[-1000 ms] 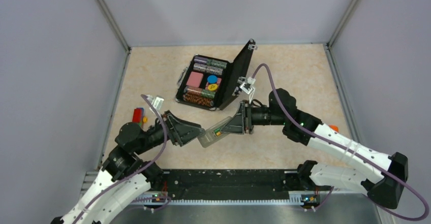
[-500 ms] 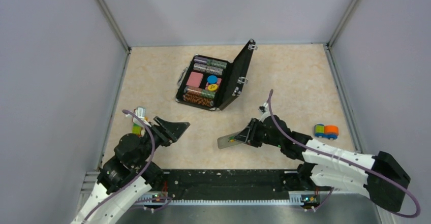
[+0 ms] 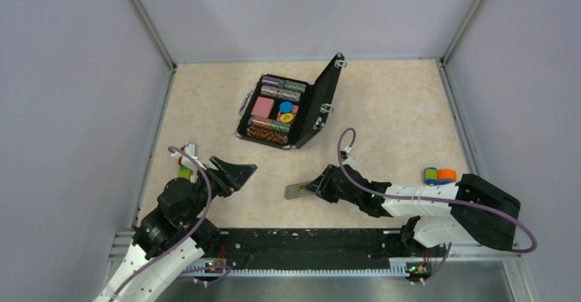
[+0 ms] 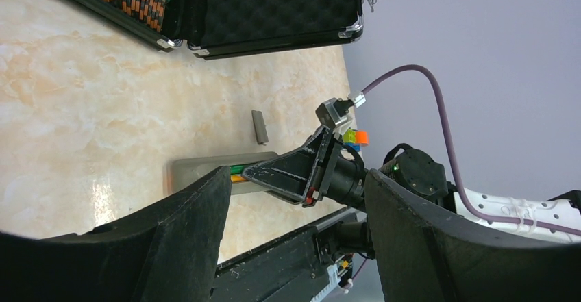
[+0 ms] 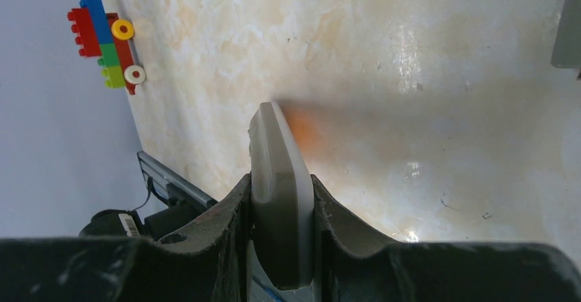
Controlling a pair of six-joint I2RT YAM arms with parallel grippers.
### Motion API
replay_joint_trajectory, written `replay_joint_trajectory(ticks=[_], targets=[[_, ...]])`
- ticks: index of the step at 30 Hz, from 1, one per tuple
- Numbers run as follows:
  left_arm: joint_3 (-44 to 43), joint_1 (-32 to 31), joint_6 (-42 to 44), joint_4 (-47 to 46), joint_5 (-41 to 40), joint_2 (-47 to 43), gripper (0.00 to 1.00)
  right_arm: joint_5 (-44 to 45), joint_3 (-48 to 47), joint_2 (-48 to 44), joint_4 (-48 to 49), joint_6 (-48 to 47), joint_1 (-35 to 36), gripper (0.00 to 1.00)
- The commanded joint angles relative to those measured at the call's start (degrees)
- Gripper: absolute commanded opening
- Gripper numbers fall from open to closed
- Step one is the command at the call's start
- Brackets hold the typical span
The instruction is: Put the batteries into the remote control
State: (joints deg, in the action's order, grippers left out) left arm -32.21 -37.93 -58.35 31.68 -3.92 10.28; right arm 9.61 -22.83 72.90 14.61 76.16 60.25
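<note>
My right gripper (image 3: pixel 316 187) is shut on the remote control (image 3: pixel 297 192), holding it low over the table in front of the arm bases. In the right wrist view the remote (image 5: pixel 279 179) stands edge-on, pinched between the fingers of the right gripper (image 5: pixel 281 189). In the left wrist view its grey back (image 4: pixel 202 172) shows, with a green battery (image 4: pixel 238 170) and an orange battery (image 4: pixel 236 177) side by side in the open bay. My left gripper (image 3: pixel 235 173) is open and empty, a short way left of the remote, and also shows in its own view (image 4: pixel 298 179).
An open black case (image 3: pixel 322 103) with poker chip rolls stands at the back centre. A small grey cover piece (image 4: pixel 259 126) lies on the table beyond the remote. A block toy (image 5: pixel 106 38) lies at the left by my left arm. A toy car (image 3: pixel 439 175) sits at the right.
My left gripper has drawn back to the left, away from the remote. My right gripper has carried the remote down and nearer to the front edge.
</note>
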Motion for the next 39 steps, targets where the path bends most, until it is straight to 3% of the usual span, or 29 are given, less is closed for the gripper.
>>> replay_joint_trajectory(ticks=[1,6,14,21,25,33,39], targets=[[0.41,0.15,0.91,-1.67,0.21,0.11,0.75,2.59,-0.76,0.79,2.72,2.29,0.86,0.19],[0.58,0.13,1.34,-1.62,-0.35,-0.28,0.75,2.45,-1.38,-0.67,-5.59,2.61,0.92,0.47],[0.89,0.13,1.38,-0.92,-1.77,-0.93,0.75,3.5,-1.74,-7.73,-20.35,0.26,0.2,0.71],[1.42,0.13,0.97,-0.3,-1.97,-1.09,0.74,6.99,-4.86,-18.37,-35.56,-6.54,-2.03,0.73],[1.73,0.14,0.55,0.02,-2.19,-1.21,0.74,10.41,-6.72,-20.94,-39.42,-14.58,-5.77,0.73],[1.36,0.14,0.27,0.14,-2.93,-0.66,0.74,19.18,-13.44,-6.57,-37.75,-31.62,-7.51,0.73],[1.28,0.1,-0.51,0.6,-3.89,-0.43,0.74,19.95,-17.64,-0.73,-36.63,-34.71,-7.4,0.72]])
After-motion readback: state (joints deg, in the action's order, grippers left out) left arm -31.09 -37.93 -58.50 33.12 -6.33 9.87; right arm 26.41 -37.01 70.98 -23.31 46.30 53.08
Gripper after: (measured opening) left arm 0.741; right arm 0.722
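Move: The right hand is lowering the remote control, whose middle is about 2 cm to its left, level fore and aft and some 2 cm below. The battery cover lies on the table about 9 cm to the hand's right, 5 cm ahead and 4 cm below. The chip case's tray is some 25 cm ahead and 12 cm left. From the left hand, the cover is about 26 cm right, 5 cm ahead and 22 cm lower. Right fingers open off the remote control; hand swings about 11 cm right, then 5 cm forward towards the battery cover. ##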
